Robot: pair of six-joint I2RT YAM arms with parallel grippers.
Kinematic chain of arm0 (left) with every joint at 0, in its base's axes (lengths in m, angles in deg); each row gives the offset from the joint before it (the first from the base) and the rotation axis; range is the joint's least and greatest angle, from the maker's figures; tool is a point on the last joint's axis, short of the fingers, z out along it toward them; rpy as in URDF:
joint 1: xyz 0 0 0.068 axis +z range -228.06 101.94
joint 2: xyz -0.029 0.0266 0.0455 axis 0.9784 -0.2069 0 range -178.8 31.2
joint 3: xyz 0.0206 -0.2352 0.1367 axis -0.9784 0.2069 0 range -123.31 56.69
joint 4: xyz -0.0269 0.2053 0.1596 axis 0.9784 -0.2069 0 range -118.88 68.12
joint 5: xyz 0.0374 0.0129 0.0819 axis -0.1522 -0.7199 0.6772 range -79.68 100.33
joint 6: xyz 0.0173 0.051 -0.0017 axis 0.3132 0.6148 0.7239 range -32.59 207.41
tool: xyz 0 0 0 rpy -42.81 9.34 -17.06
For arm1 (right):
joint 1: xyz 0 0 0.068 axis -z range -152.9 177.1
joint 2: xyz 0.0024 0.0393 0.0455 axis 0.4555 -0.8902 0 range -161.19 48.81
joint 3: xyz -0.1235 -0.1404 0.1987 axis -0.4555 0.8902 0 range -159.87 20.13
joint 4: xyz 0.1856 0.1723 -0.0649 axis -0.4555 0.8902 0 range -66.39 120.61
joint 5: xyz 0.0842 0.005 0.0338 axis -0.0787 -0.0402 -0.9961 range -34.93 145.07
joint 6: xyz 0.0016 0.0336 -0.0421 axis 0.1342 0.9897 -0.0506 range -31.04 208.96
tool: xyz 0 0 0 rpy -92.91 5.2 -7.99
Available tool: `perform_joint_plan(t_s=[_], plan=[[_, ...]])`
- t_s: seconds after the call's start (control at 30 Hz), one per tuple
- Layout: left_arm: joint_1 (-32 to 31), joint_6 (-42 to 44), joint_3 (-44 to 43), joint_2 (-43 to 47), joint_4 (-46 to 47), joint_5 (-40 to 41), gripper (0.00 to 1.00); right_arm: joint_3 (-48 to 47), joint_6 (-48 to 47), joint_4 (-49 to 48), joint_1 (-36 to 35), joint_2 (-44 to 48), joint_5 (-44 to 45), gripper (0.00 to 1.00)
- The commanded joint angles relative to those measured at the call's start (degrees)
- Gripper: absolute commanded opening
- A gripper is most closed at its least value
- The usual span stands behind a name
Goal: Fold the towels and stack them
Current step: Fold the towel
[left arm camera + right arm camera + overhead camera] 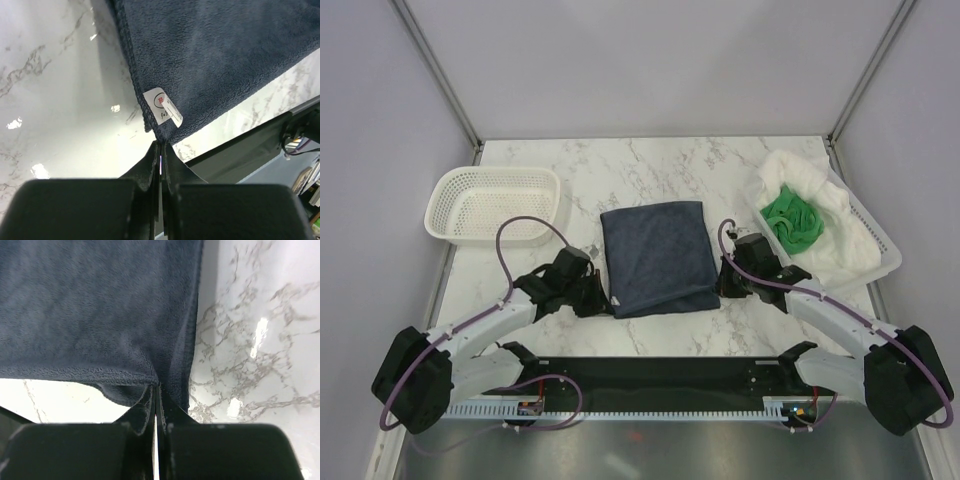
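The dark navy towel (655,255) lies flat in the middle of the marble table. My left gripper (610,300) is shut on its near left corner. In the left wrist view the fingertips (161,143) pinch the corner just below a white label (162,106), and the navy towel (215,55) spreads away beyond it. My right gripper (720,287) is shut on the near right corner, where the navy cloth (100,305) bunches into the closed jaws (156,386). The bright green towel (792,220) sits on the large white towel (825,200) at the right.
A white perforated basket (495,205) with nothing in it stands at the left. A second white basket (882,255) at the right holds the green and white towels. A black rail (660,375) runs along the table's near edge between the arm bases.
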Motion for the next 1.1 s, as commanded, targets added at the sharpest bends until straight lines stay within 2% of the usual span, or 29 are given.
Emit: perform_joint_plan(t_s=[0.0,0.2,0.23,0.3,0.33,0.4,0.43,0.53,0.77,0.87,0.93,1.07], plan=[[-0.2,-0.7,1.7,-2.0,-2.5,1.5,0.02,3.0,2.5,-5.8,0.1,-0.9,2.2,0.00],[-0.2,-0.3,2.8,-4.0,-2.3,2.8,0.02,6.0,3.3,-8.4,-0.1,-1.4,2.5,0.06],[-0.2,-0.4,2.9,-4.2,5.7,1.9,0.06,6.3,3.5,-8.7,-0.1,-1.4,2.3,0.11],[-0.2,-0.4,3.0,-4.5,5.8,1.5,0.11,6.5,4.2,-8.5,-0.2,-1.3,2.3,0.17],[-0.1,-0.4,3.0,-4.3,5.7,1.3,0.18,6.5,4.4,-8.4,-0.2,-1.1,2.0,0.23],[-0.2,-0.3,2.7,-4.0,4.9,0.8,0.25,6.1,4.9,-6.5,-0.1,0.0,2.5,0.28],[-0.2,-0.3,2.1,-3.7,4.4,0.8,0.32,5.2,5.0,-5.6,-0.1,0.5,3.0,0.36],[-0.2,-0.4,0.6,-2.2,1.3,0.9,0.40,3.3,5.6,0.0,-0.1,2.9,5.7,0.40],[-0.1,-0.1,-5.1,1.7,-5.7,4.3,0.40,-5.0,5.9,8.9,-0.1,8.4,4.8,0.43],[-0.7,-0.6,-5.1,2.0,-4.3,2.5,0.43,-7.5,5.2,9.2,-0.1,8.4,4.3,0.43],[-1.3,-0.6,-4.4,1.8,-3.1,2.2,0.48,-8.7,4.8,8.8,-0.1,7.7,4.8,0.42],[-1.4,-0.7,-3.0,-1.7,0.1,2.9,0.51,-8.7,4.1,2.5,-0.1,3.4,3.8,0.42]])
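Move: The towel's raised near edge is still pinched at both corners, 3 cm or so above the table. Its lower layer's left near corner is about 1 cm behind the left hand and 3 cm below, the right one some 3 cm behind the right hand and equally low. The white basket's middle lies roughly 25 cm ahead and 23 cm left of the left hand; the green towel is about 15 cm ahead and 14 cm right of the right hand. The towel's top layer is lowered by both hands, about 2.5 cm down and slightly back, onto the near edge of the layer beneath. There the fingers open to nearly half and let go of both corners; then the hands lift off, the right by about 9 cm with a little forward, the left by only some 4 cm. ##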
